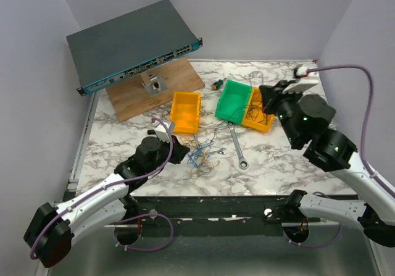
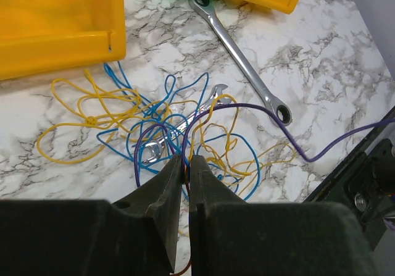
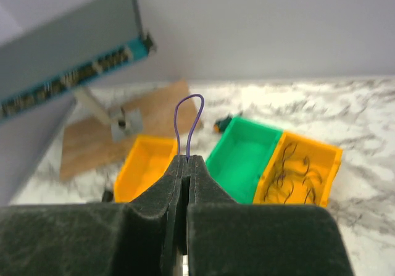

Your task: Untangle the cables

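The cables (image 2: 154,118), thin blue, yellow, orange and purple wires, lie tangled on the marble table (image 1: 271,158); in the top view the cables (image 1: 200,152) sit just right of my left gripper (image 1: 179,151). In the left wrist view, my left gripper (image 2: 184,160) is shut at the tangle's near edge, with purple and orange strands pinched between its tips. One purple cable (image 2: 296,143) runs off to the right. My right gripper (image 3: 188,159) is shut on a purple loop (image 3: 179,118). In the top view the right gripper (image 1: 268,99) hangs raised over the right-hand bins.
A long silver wrench (image 1: 237,143) lies right of the tangle, and a small wrench (image 2: 185,125) lies under it. A yellow bin (image 1: 186,111), a green bin (image 1: 233,99) and a second yellow bin (image 1: 258,118) holding dark wires stand behind. A network switch (image 1: 133,41) is held on a post above a wooden board (image 1: 154,94).
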Motion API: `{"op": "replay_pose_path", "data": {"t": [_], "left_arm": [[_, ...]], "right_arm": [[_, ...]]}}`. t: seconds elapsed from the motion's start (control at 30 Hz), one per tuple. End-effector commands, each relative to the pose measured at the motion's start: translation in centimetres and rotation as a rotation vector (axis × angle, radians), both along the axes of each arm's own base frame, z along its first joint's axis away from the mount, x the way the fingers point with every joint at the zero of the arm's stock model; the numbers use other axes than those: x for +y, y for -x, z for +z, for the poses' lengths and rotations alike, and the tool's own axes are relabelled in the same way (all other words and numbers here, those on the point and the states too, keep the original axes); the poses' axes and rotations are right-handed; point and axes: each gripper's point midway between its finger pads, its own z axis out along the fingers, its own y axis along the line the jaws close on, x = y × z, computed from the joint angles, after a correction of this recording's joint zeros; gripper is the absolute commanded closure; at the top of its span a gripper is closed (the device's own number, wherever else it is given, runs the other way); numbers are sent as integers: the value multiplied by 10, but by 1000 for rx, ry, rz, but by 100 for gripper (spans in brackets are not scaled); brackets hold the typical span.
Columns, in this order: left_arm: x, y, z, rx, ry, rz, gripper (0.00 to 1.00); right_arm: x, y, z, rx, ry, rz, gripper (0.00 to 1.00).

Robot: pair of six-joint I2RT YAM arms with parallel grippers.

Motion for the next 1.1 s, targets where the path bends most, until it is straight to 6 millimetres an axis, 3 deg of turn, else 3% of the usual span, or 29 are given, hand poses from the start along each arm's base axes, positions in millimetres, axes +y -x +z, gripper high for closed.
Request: {"op": "replay_pose_path", "data": {"t": [0.0,0.2,0.37,0.47,0.67,0.83,1.07], "left_arm": [[4,0,21,-47,-38,-8,88],[-3,2,33,-84,-44,-67,89],[-5,2,35,-104,-59,-98,90],[-7,2,32,-119,-61,-107,90],[-10,-4,24,-156,-85,-126,90],[-17,-5,25,-167,-90,-161,90],[-14,-13,24,-252,-132,-144,93]], "right_arm": [[58,25,-97,232,151,341,99],[122,68,-170,392,162,741,99],[139,77,-229,552,166,809,99],[144,89,-251,606,127,856,99],[154,108,-257,608,-101,916,98],[168,104,-251,562,-364,918,99],[179,81,-254,561,-588,823,96]]}}
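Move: My right hand holds the purple cable high. The left hand, where I bring it, is some 24 cm left, 5 cm back and 31 cm lower. The tangle is about 21 cm left, 4 cm back and 41 cm below my right hand, and the large wrench 5 cm left, 1 cm ahead and equally low. For my left hand, the tangle lies roughly 3 cm right, 1 cm ahead and 10 cm below. I swoop my right hand down about 30 cm, sweeping some 16 cm left and 10 cm back towards my left hand and the tangle, still pinching the purple cable. The fingers swing left and tip down nearly 40 degrees, and the wrist rolls as the descent levels out. My left hand keeps its pinch on the strands, rising about 2 cm, then easing partly back down while it turns slightly. ##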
